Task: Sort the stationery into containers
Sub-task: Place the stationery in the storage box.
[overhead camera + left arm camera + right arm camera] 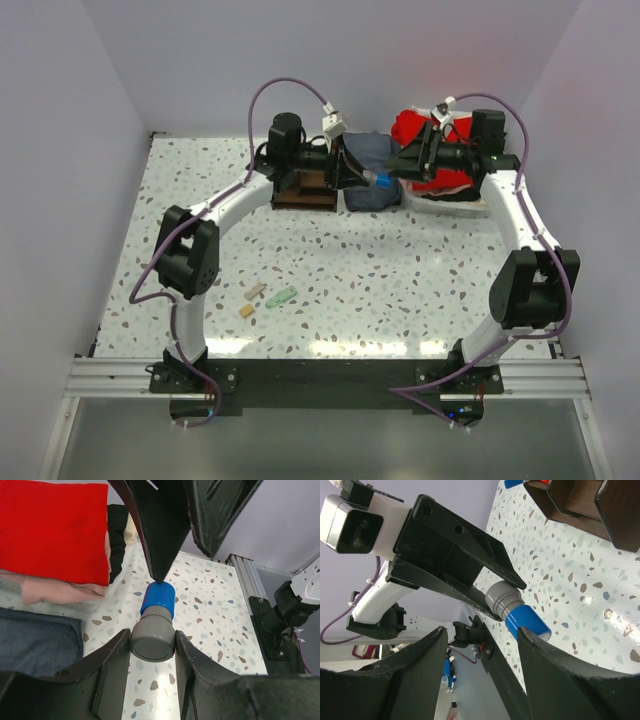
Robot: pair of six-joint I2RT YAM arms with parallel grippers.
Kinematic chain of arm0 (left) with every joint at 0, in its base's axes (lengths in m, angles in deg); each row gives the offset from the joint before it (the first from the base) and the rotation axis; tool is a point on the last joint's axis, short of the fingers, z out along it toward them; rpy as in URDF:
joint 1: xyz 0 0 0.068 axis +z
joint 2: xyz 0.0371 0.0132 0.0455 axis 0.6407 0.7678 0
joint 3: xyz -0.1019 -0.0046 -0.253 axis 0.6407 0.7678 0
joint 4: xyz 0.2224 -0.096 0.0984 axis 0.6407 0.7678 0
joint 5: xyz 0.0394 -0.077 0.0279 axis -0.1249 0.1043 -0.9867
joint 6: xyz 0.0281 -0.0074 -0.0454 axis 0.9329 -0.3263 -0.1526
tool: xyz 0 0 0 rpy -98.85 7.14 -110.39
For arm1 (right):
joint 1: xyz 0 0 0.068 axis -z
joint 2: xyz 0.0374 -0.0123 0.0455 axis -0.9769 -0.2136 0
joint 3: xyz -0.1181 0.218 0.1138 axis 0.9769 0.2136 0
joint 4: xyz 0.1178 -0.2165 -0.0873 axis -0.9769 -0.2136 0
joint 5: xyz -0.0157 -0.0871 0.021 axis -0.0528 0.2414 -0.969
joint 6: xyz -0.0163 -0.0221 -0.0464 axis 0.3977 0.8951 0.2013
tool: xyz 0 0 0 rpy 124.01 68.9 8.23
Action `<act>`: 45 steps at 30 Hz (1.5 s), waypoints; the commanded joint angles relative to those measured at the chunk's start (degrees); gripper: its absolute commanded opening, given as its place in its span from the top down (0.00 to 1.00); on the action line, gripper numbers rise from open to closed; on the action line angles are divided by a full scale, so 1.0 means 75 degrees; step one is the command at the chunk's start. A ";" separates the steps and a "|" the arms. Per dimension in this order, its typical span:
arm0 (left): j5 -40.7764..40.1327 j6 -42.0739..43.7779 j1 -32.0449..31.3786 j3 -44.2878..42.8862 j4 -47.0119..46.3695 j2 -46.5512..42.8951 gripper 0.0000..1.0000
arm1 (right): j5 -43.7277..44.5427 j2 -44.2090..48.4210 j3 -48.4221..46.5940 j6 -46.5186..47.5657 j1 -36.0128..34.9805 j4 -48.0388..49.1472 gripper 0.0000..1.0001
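A thick marker with a grey body (152, 641) and a blue cap (158, 600) hangs level above the speckled table, and my left gripper (152, 647) is shut on its grey end. My right gripper (480, 637) faces it, open. One finger (545, 650) touches the blue cap (527, 622); the other stands well clear. From above, the two grippers (355, 170) (405, 165) meet over the marker (380, 180), just right of the dark brown organizer (305, 192). Two tan blocks (255, 291) (246, 311) and a pale green piece (281, 297) lie on the table nearer the front.
Folded clothes sit at the back: a red cloth (420, 125) on the right and dark blue denim (370, 160) under the grippers. The organizer's compartments (580, 505) show an orange-red tip (512, 483) inside. A metal rail (247, 582) borders the table.
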State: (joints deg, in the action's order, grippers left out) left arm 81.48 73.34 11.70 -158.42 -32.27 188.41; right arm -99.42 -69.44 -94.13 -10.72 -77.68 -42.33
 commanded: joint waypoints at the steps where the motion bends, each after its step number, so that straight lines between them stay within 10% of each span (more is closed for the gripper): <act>1: 0.0141 -0.0040 0.0037 -0.0179 -0.0354 -0.0260 1.00 | 0.0036 0.0032 -0.0237 0.0098 0.0306 0.0182 0.38; 28: 0.0282 -0.1551 -0.0045 -0.0648 -0.2017 0.0290 1.00 | -0.0105 -0.0215 0.0055 0.0005 0.0306 0.0228 0.41; 38: 0.0270 -0.1727 -0.0138 -0.0695 -0.2299 0.0455 1.00 | -0.0269 -0.0297 0.0102 -0.0264 0.0177 0.0510 0.51; 45: 0.0270 -0.1739 -0.0127 -0.0683 -0.2299 0.0548 1.00 | -0.0375 -0.0320 0.0114 -0.0323 0.0177 0.0615 0.75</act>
State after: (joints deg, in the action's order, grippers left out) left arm 82.92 61.38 10.96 -161.19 -45.77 192.19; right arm -100.20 -71.71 -93.28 -11.75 -76.08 -39.64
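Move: The grey-and-blue glue stick hangs in the left fingers by its grey end, its middle about 3 cm to that hand's right. From the right hand, its middle is about 1 cm ahead, 2 cm to the left and 4 cm below. The dark blue cloth lies about 7 cm ahead, 3 cm left and 28 cm below the right hand; the red-topped basket some 8 cm ahead, 15 cm right and 21 cm below. The glue stick, still pinched by the left hand, is raised about 3 cm towards the right fingers, then eased rightward and slightly back down, its blue end tilting up about 5 degrees. The right hand first draws back right about 2 cm and slightly forward, then sinks about 1 cm, comes back leftward half that way and closes its open fingers onto the blue end. ##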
